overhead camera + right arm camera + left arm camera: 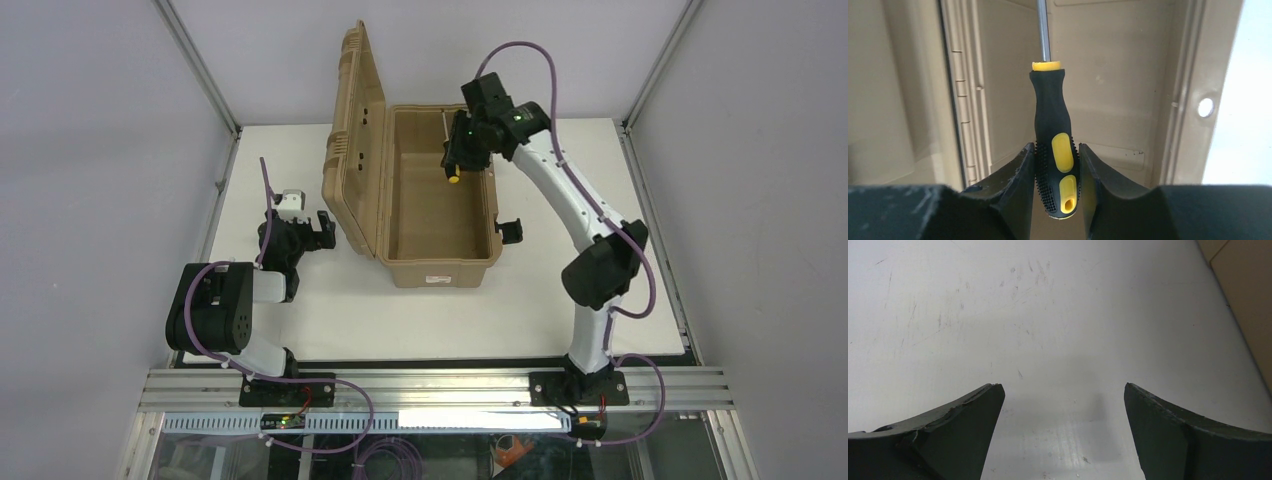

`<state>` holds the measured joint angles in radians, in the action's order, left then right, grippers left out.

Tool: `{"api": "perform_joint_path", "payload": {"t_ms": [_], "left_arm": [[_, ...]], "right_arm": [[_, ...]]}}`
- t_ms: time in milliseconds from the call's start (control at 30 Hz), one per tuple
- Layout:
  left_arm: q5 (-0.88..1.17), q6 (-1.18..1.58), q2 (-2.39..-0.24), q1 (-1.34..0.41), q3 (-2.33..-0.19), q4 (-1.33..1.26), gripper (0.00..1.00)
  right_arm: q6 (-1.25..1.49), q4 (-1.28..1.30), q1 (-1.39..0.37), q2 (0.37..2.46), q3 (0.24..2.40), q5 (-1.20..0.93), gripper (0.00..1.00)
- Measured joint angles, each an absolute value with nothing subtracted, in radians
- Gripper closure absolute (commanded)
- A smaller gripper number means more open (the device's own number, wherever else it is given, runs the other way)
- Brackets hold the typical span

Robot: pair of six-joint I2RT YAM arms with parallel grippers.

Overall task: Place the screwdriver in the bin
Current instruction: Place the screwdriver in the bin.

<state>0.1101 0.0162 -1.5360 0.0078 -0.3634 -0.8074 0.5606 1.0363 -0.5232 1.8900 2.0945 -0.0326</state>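
The screwdriver (1054, 125), black-handled with yellow inserts and a thin metal shaft, sits clamped between my right gripper's (1057, 150) fingers. In the top view that gripper (458, 158) hangs over the far right part of the open tan bin (478, 262), the yellow butt end (453, 179) pointing toward me above the bin's inside. The wrist view shows the bin's inner walls (1108, 75) behind the tool. My left gripper (308, 225) rests low on the table to the left of the bin's raised lid (355, 140), its jaws open and empty (1063, 390).
The ribbed lid stands upright along the bin's left side, close to my left gripper. A black latch (511, 230) sticks out from the bin's right wall. The white tabletop (420, 320) stretches in front of the bin. Frame posts border the table.
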Motion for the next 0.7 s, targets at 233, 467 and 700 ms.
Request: {"api": "perform_joint_path", "payload": {"t_ms": [233, 467, 700], "left_arm": [[0.110, 0.016, -1.536, 0.008, -0.363, -0.807, 0.01], [0.110, 0.016, -1.536, 0.008, -0.363, -0.808, 0.01], [0.110, 0.016, -1.536, 0.008, -0.363, -0.808, 0.01]], "right_arm": [[0.573, 1.039, -0.601, 2.033, 2.123, 0.091, 1.00], [0.580, 1.032, -0.629, 2.162, 2.133, 0.165, 1.00], [0.583, 1.007, -0.630, 2.254, 2.133, 0.203, 1.00]]}}
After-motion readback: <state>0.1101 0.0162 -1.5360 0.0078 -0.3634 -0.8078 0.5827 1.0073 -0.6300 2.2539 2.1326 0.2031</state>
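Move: The right hand, already holding the screwdriver, is high over the bin; the middle of the bin's floor lies about 25 cm below it, some 4 cm ahead and 3 cm to its left. The open lid stands about 17 cm to the left, 5 cm ahead and 5 cm lower; the near latch is roughly 11 cm to the right, 5 cm back and 14 cm down. From the left hand, the floor's middle is about 30 cm right, 6 cm ahead, 4 cm lower. Down into the open bin: the right hand sinks quickly, about 16 cm, sliding some 3 cm left over the first half and easing slightly forward as it goes. The wrist tilts about 20 degrees so the fingers point more steeply down, and they keep their pinch on the screwdriver's handle, shaft still pointing away from the base. ##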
